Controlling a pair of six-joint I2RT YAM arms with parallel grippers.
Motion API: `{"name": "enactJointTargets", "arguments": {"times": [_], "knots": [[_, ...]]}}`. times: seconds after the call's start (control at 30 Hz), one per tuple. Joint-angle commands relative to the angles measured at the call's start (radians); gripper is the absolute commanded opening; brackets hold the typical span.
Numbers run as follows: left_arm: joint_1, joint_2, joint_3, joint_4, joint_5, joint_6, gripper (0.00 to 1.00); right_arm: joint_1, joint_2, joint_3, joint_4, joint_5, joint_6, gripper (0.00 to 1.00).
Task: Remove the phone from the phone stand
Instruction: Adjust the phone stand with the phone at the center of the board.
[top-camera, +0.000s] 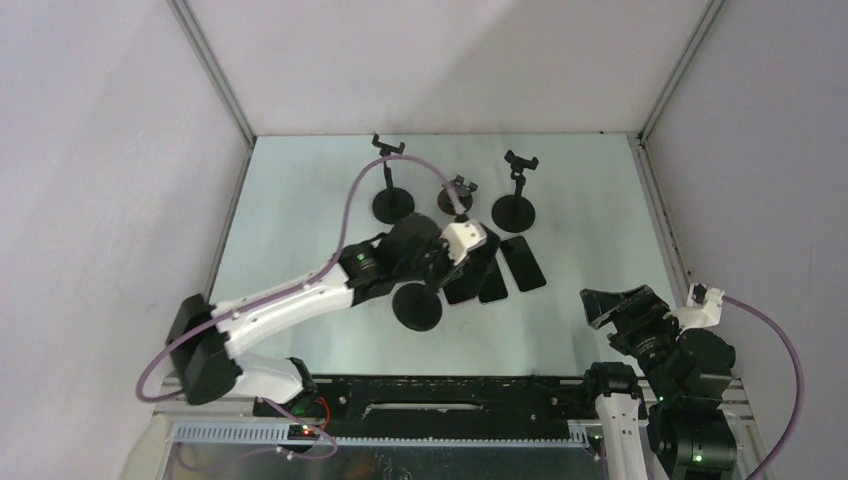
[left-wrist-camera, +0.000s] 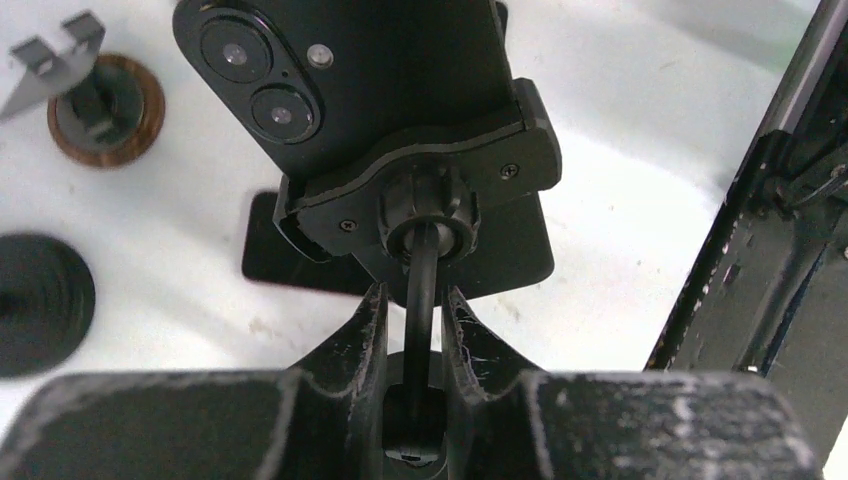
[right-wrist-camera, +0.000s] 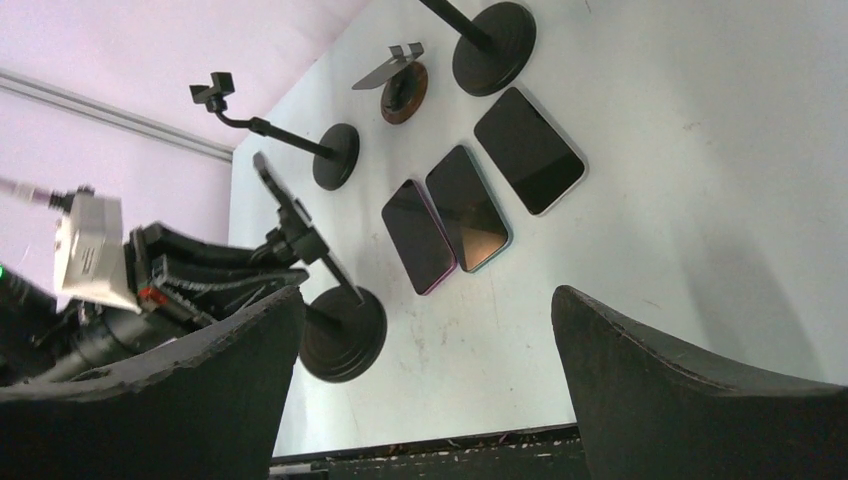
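A black phone (left-wrist-camera: 370, 70) with two rear lenses sits clamped in the cradle (left-wrist-camera: 440, 165) of a black phone stand (top-camera: 417, 306) near the table's middle. My left gripper (left-wrist-camera: 415, 295) is shut on the stand's thin stem (left-wrist-camera: 422, 270) just below the cradle, one finger (left-wrist-camera: 368, 330) on each side. From above, the phone shows just right of the left wrist (top-camera: 463, 238). In the right wrist view the stand's round base (right-wrist-camera: 343, 333) and tilted phone (right-wrist-camera: 272, 185) show at the left. My right gripper (right-wrist-camera: 425, 295) hangs open and holds nothing, at the near right (top-camera: 610, 305), well apart from the stand.
Three phones (top-camera: 500, 270) lie flat side by side just right of the held stand. Behind them stand two black stands (top-camera: 393, 205) (top-camera: 513, 212) and a small brown-based one (top-camera: 455, 200), all without phones. Grey walls enclose the table on three sides.
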Motion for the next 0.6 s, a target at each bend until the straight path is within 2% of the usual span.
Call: {"name": "enactJointTargets", "arguments": {"times": [0.0, 0.13, 0.23, 0.3, 0.43, 0.53, 0.57], "knots": [[0.013, -0.205, -0.198, 0.260, -0.019, -0.055, 0.00, 0.005, -0.012, -0.019, 0.039, -0.018, 0.003, 0.95], [0.028, -0.360, -0.379, 0.399, -0.111, -0.105, 0.00, 0.005, -0.014, -0.033, 0.048, -0.026, 0.007, 0.95], [0.039, -0.468, -0.539, 0.562, -0.090, -0.115, 0.00, 0.005, -0.014, -0.042, 0.056, -0.034, 0.011, 0.95], [0.041, -0.545, -0.622, 0.659, -0.141, -0.138, 0.00, 0.005, -0.013, -0.049, 0.059, -0.037, 0.014, 0.95], [0.040, -0.668, -0.739, 0.767, -0.159, -0.135, 0.00, 0.005, -0.014, -0.060, 0.065, -0.046, 0.016, 0.95], [0.041, -0.709, -0.768, 0.728, -0.163, -0.143, 0.09, 0.005, -0.014, -0.066, 0.066, -0.051, 0.016, 0.95], [0.041, -0.721, -0.777, 0.715, -0.168, -0.149, 0.17, 0.005, -0.015, -0.070, 0.069, -0.052, 0.015, 0.95]]}}
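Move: The left hand already grips the pole of the leaning phone stand, with the phone still in its holder. The open patch of board it is being brought to lies about 13 cm left, 7 cm back and 18 cm below. On the board, the nearest loose phone is some 8 cm ahead and 1 cm right, the middle phone 8 cm ahead and 8 cm right, and the small stand roughly 28 cm ahead. From the right hand, that patch is about 44 cm left, 4 cm back to front and 26 cm below. Leftward about 10 cm and slightly back, the left hand carries the phone stand away from the row of loose phones towards the open near part of the board. It sinks some 4 to 5 cm, then rises about 2 cm while the wrist tips the fingers up towards level, about 25 degrees in all, to bring the pole upright; the fingers keep their pinch on the pole. ##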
